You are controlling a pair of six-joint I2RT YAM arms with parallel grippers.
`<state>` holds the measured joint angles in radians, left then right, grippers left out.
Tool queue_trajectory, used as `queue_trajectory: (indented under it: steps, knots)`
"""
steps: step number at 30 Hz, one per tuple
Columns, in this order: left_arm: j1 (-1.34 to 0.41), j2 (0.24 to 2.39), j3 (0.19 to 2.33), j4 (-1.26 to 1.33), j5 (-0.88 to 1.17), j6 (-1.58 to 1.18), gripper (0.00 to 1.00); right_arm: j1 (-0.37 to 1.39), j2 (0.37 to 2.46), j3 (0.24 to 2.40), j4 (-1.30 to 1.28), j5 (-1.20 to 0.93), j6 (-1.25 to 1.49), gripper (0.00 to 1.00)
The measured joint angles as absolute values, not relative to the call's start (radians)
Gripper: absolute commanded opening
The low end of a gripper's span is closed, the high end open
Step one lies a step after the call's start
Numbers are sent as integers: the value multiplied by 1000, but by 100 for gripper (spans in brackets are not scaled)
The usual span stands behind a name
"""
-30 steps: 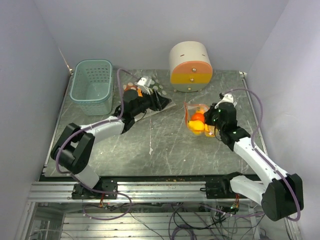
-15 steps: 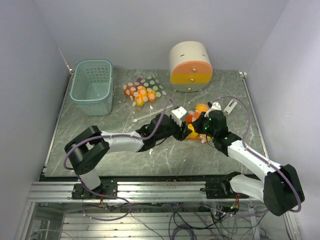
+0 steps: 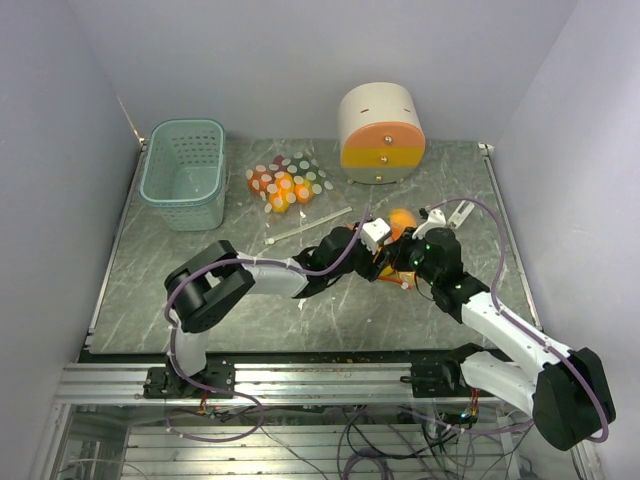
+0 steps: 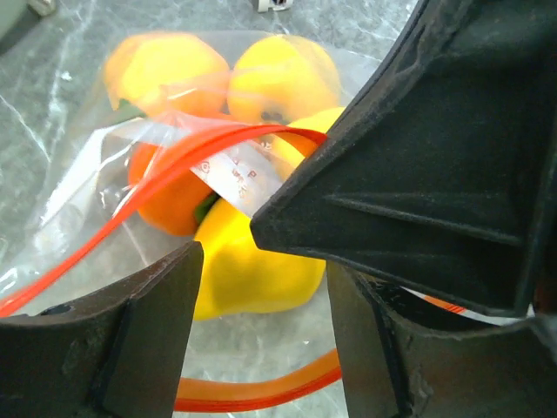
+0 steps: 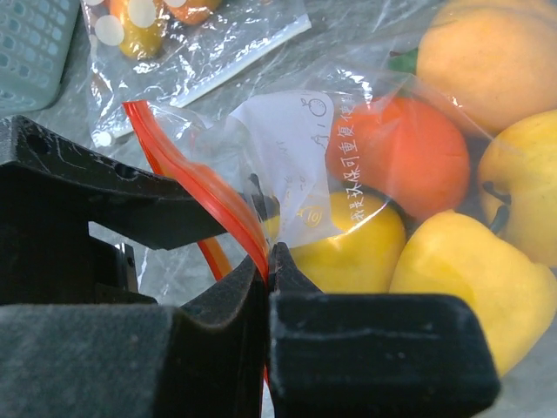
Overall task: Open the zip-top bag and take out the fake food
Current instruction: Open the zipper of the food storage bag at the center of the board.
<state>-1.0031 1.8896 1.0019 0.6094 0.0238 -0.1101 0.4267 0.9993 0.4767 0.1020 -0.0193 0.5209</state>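
Observation:
The clear zip-top bag (image 5: 287,131) with a red zip strip (image 5: 204,187) lies at mid table, its mouth held apart. Inside is the fake food: an orange fruit (image 5: 400,157), yellow fruits (image 5: 461,279) and a yellow piece (image 4: 252,274) near the mouth. My right gripper (image 5: 270,257) is shut on the upper zip strip. My left gripper (image 4: 265,287) is open at the bag's mouth, its fingers (image 4: 122,340) astride the lower zip edge (image 4: 261,396), gripping nothing. In the top view the left gripper (image 3: 383,250) and right gripper (image 3: 407,265) meet at the bag (image 3: 402,220).
A second clear bag with white dots on it, holding orange fruits, lies at the back middle. A teal basket (image 3: 184,172) stands at the back left. A cream-and-orange round container (image 3: 380,130) stands at the back right.
My left arm has swung from the second bag at the back across to the fruit bag and reached its mouth. The right gripper has kept hold of the zip strip, shifting slightly nearer.

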Motion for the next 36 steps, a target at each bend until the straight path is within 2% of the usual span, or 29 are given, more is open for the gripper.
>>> queue_trajectory:
  steps: [12, 25, 30, 36]
  knots:
    - [-999, 1998, 1069, 622, 22, -24, 71, 422, 973, 468, 93, -17, 517, 0]
    - [-977, 2049, 1121, 634, 189, 17, 58, 410, 979, 469, 101, -17, 511, 0]
    - [-979, 2057, 1118, 591, 250, 38, 48, 413, 979, 469, 88, -19, 498, 0]
    - [-982, 2058, 1079, 601, 287, 33, 29, 416, 979, 482, 78, -21, 485, 0]
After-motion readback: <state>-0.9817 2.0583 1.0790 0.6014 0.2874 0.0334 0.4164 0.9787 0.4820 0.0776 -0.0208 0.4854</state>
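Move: The bag's loose lower zipper rim lies some 6 cm below the open left fingers, about 3 cm back and 3 cm to the right; from the right hand, it is roughly 5 cm back, 1 cm left and 8 cm down. The upper rim in the right fingers is about 5 cm right, 1 cm ahead and 2 cm above the left hand. From the left hand, the nearest yellow fruit sits about 5 cm right, level fore and aft, 6 cm down; the peach, 11 cm ahead, 6 cm right, 7 cm down. The bag's upper rim stays pinched in the shut right fingers, which hold nearly still while the left hand works at the mouth. The left hand dips under that rim, edging forward and right, then draws back about 3 cm and sinks again towards the lower rim, some 5 cm down in all, turning about 15 degrees clockwise as its wide jaws narrow partway; whether they catch the film can't be seen. ##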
